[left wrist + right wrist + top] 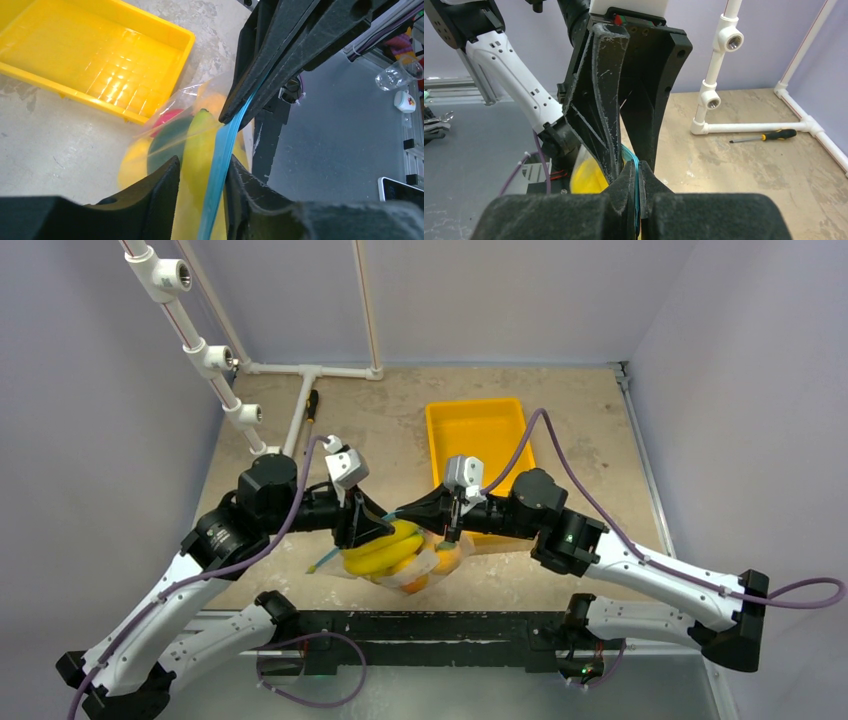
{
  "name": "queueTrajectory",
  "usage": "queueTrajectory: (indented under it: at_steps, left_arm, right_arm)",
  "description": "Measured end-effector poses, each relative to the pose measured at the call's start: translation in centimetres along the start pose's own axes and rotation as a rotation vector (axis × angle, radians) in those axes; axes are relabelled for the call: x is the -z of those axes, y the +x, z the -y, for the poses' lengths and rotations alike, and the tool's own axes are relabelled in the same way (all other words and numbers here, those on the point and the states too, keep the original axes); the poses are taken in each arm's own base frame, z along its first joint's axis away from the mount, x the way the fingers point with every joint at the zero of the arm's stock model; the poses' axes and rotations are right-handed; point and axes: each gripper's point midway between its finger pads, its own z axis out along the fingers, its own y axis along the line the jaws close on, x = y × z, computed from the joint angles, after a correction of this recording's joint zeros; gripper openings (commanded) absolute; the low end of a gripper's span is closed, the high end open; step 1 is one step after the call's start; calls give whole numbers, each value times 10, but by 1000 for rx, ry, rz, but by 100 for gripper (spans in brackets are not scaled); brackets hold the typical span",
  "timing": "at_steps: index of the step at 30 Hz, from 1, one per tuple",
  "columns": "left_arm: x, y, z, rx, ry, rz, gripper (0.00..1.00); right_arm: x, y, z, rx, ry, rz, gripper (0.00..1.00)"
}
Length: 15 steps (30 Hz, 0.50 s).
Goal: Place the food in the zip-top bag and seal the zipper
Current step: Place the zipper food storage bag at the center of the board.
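Note:
The clear zip-top bag (420, 572) hangs just above the table's near middle with the food inside: a yellow banana (197, 145), a dark green piece (167, 140), a red piece (167, 116) and an orange one (440, 560). Its teal zipper (222, 155) runs taut between both grippers. My right gripper (638, 167) is shut on the zipper (631, 156) at the bag's right end. My left gripper (202, 162) straddles the strip. The strip lies against one finger (250, 192), with a clear gap to the other finger (150, 195).
An empty yellow tray (478, 430) sits just behind the bag. A white pipe frame (300, 370) and a screwdriver (310, 410) lie at the back left. The black rail (420, 625) marks the table's near edge, right below the bag.

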Motion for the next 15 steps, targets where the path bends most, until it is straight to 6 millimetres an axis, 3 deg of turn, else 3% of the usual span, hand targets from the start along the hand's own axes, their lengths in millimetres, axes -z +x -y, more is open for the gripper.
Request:
queueTrajectory:
  at_steps: [3, 15]
  left_arm:
    - [0, 1, 1, -1, 5, 4, 0]
    - [-2, 0, -3, -9, -6, 19, 0]
  right_arm:
    - [-2, 4, 0, -4, -4, -10, 0]
    - [-3, 6, 2, -15, 11, -16, 0]
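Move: The bag's blue zipper strip already runs between the left hand's part-open fingers, practically at the hand point. The bananas in the bag lie about 4 cm back from that hand, level sideways and some 8 cm below; the yellow tray's middle is roughly 20 cm ahead, 20 cm to the right and 22 cm below. From the right hand, the strip section at the left fingers lies about 4 cm left, 1 cm back and 2 cm lower. The left fingers close fully, pinching the zipper strip within about 0.5 cm of place; the right keeps its pinch. ##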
